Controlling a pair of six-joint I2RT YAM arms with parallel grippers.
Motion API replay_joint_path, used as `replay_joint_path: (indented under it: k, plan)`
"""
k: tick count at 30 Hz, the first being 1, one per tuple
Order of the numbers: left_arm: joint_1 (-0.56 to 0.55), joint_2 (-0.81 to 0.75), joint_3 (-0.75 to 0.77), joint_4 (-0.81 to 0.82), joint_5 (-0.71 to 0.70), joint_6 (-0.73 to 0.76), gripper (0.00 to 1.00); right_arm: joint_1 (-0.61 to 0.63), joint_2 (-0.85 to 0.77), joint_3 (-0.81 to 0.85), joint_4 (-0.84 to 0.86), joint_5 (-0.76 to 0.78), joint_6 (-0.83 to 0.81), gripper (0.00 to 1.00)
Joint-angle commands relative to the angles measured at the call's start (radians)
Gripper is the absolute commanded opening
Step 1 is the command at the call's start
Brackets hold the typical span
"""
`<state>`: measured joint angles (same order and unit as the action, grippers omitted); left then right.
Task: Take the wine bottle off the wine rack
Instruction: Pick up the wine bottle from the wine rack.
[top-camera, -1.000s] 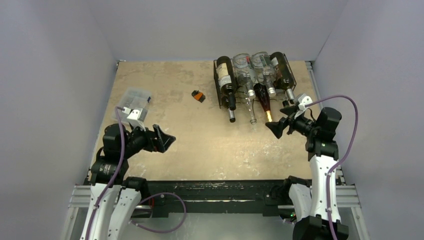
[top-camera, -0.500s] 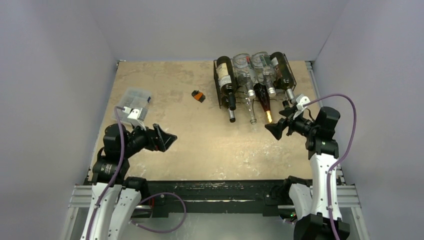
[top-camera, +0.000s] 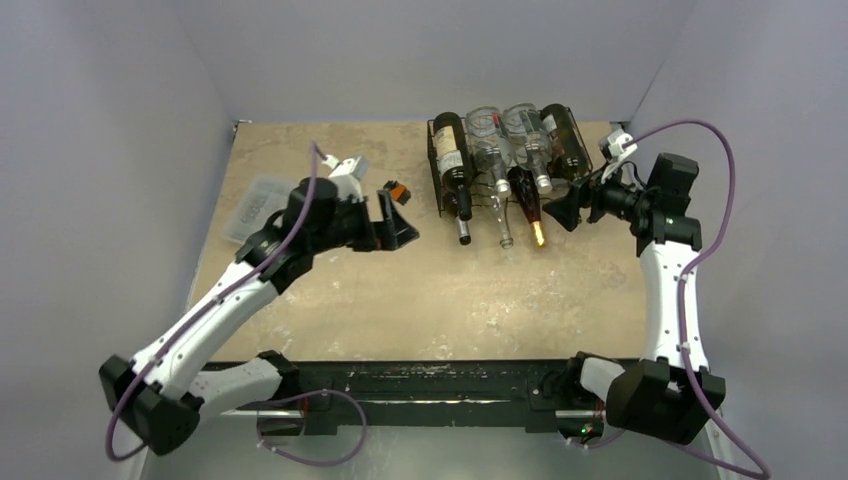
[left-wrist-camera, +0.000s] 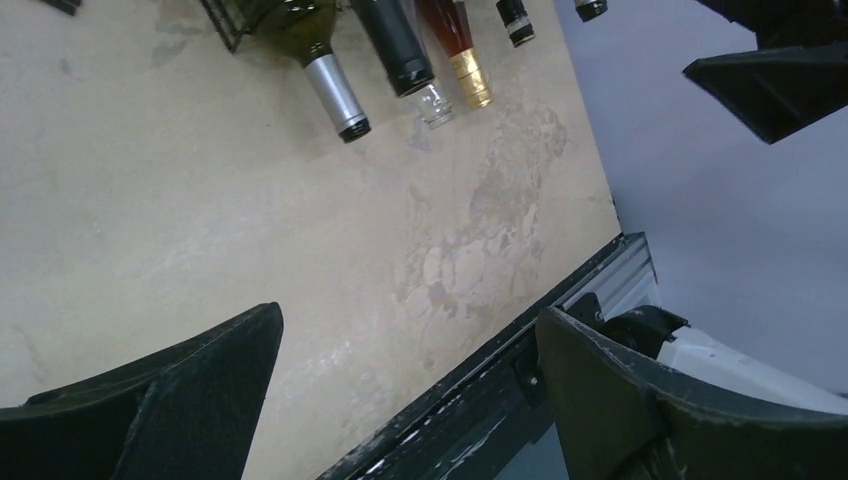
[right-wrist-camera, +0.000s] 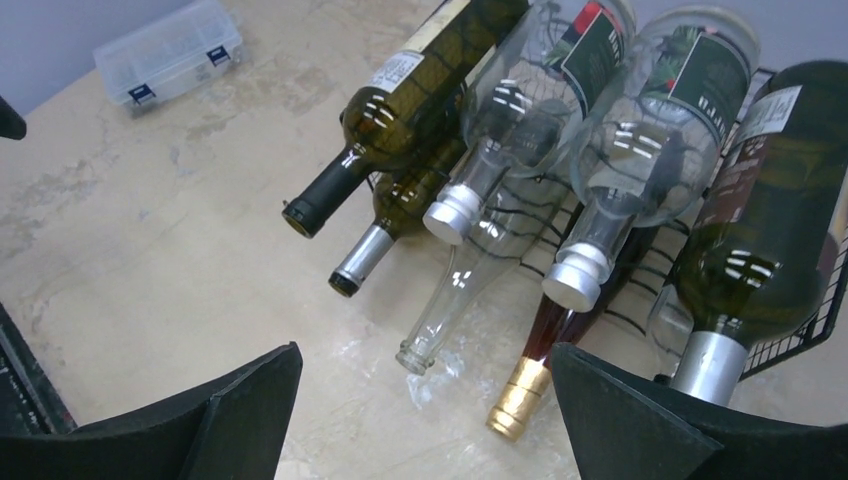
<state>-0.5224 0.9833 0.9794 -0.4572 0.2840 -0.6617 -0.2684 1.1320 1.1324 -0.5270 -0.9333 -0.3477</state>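
Note:
The black wire wine rack stands at the back right of the table with several wine bottles lying in it, necks toward me. On top lie a dark green bottle, two clear ones and another dark one. Below them show a silver-capped green neck, a clear open neck and a gold-capped amber bottle. My right gripper hovers open just in front of the rack's right end, holding nothing. My left gripper is open and empty, left of the rack.
A clear plastic compartment box lies at the table's left side. A small orange and black object sits just behind the left gripper. Grey walls close in on three sides. The black frame rail runs along the near edge.
The left arm has swung from beside its base far forward and right, toward the rack. The right gripper has moved away from me, up to the rack's right end. Both stay open.

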Motion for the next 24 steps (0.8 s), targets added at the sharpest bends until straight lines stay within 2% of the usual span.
replay_joint_path:
  k: [1,5,8,15,24]
  plan:
    - [-0.191,0.216,0.265,0.018,-0.329,-0.157,0.98,0.003,-0.009,-0.036,-0.032,-0.024,-0.010,0.99]
    - [-0.265,0.430,0.470,-0.142,-0.587,-0.284,0.98,0.001,-0.050,-0.125,0.023,-0.068,-0.008,0.99]
    - [-0.275,0.556,0.543,-0.123,-0.600,-0.325,0.96,0.000,-0.058,-0.176,0.082,-0.132,0.022,0.99]
    - [-0.291,0.769,0.662,-0.082,-0.638,-0.332,0.86,0.001,-0.067,-0.202,0.099,-0.124,0.007,0.99]
    - [-0.302,0.866,0.717,-0.023,-0.654,-0.316,0.72,0.030,-0.084,-0.202,0.120,-0.052,0.044,0.99]
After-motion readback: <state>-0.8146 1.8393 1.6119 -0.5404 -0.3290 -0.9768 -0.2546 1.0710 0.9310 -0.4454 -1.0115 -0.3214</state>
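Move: The upper dark wine bottle, lying in the rack with its neck towards the robot, has its middle about 25 cm ahead of the left hand, 12 cm to the right and 7 cm below; its neck end is only some 12 cm ahead. The silver-necked bottle lies right beneath it, about 9 cm lower, and the upper clear bottle 6 cm to its right. From the right hand the dark bottle's middle is roughly 20 cm ahead, 20 cm left and 9 cm lower. To the dark bottle's neck goes the left hand: quickly right with a slight rise, then swinging forward and finally sinking, about 13 cm each way and 8 cm down overall, while turning some 25 degrees counter-clockwise to line up with the bottle. Its fingers begin to close, about a quarter of the way, around the neck's end; no grip shows yet. The right hand, fingers wide open, sinks roughly 5 cm, backs off slightly and eases left. ##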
